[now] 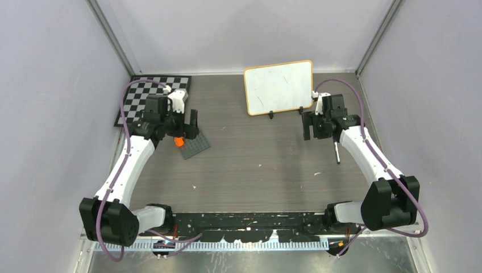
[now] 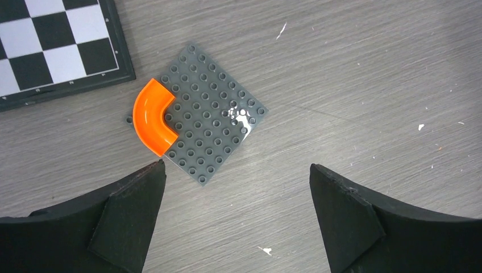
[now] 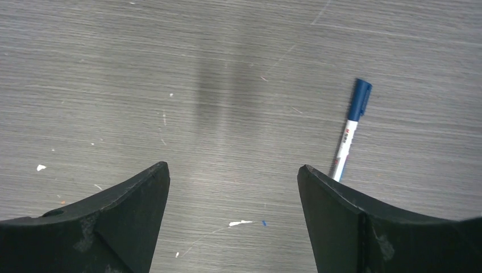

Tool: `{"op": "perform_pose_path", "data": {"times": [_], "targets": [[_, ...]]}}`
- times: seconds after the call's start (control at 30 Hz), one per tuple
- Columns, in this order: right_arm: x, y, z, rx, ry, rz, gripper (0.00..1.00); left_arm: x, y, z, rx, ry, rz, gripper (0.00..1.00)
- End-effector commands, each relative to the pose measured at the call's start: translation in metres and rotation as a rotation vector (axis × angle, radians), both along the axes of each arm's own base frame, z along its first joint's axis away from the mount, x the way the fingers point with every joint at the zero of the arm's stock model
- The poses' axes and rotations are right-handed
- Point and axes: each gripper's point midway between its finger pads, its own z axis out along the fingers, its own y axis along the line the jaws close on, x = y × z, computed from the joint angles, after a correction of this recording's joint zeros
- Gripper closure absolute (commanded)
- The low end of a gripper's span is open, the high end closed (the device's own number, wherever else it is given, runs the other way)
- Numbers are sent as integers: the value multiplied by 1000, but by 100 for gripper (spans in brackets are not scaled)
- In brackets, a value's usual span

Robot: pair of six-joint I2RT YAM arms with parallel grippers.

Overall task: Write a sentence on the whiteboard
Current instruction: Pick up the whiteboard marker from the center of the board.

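Note:
The whiteboard [image 1: 278,87] stands upright at the back of the table on two black feet. Its face shows only a few faint dark marks; no blue sentence shows on it. A blue-capped white marker [image 1: 337,152] lies flat on the table to the right of my right gripper [image 1: 315,128], and also shows in the right wrist view [image 3: 349,133]. My right gripper [image 3: 233,166] is open and empty above bare table, just in front of the board's right foot. My left gripper [image 1: 185,128] is open and empty above the near edge of a grey plate; it also shows in the left wrist view [image 2: 236,168].
A grey studded plate [image 2: 210,125] with an orange curved piece [image 2: 152,116] lies at the left. A black-and-white checkerboard [image 1: 153,96] lies at the back left. Grey walls close in the table on three sides.

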Motion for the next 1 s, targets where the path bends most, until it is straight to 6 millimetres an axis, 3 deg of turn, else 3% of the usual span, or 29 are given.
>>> {"op": "perform_pose_path", "data": {"times": [0.0, 0.13, 0.27, 0.43, 0.6, 0.73, 0.97], "targets": [[0, -28, 8, -52, -17, -76, 13, 1, -5, -7, -30, 8, -12, 0], [-6, -41, 0, -34, 23, -105, 13, 2, -6, -17, -33, 31, -20, 0], [-11, -41, -4, -27, 24, -100, 13, 1, -7, -20, -40, 21, -26, 0], [-17, -44, -26, -22, 97, -124, 13, -5, -14, -22, -81, 52, -60, 0], [-20, -51, -29, -5, 116, -142, 13, -9, -19, -20, -107, 55, -94, 0], [-21, -58, -28, 0, 136, -171, 13, -6, -9, -20, -84, 30, -67, 0], [-23, -89, -39, -57, 182, -238, 15, -6, -14, -17, -115, 37, -88, 0]]}}
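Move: Out over the right side of the table, the right hand hangs open with the marker lying about 8 cm ahead, 11 cm to its right and 12 cm below, cap end outward. The whiteboard's middle is roughly 30 cm ahead and 11 cm left of that hand; a small pale fleck on the table lies about 2 cm back and 1 cm right. From the left hand, the marker is some 61 cm to the right and 8 cm ahead. Sweeping right towards the marker, about 7 cm in all, the right hand pauses partway to sink and draw back, ending some 4 cm lower and 3 cm nearer its base. It tips about 10 degrees steeper and turns as much clockwise, fingers still wide open and clear of the marker. The left hand, open, sinks about 3 cm over the studded plate. ##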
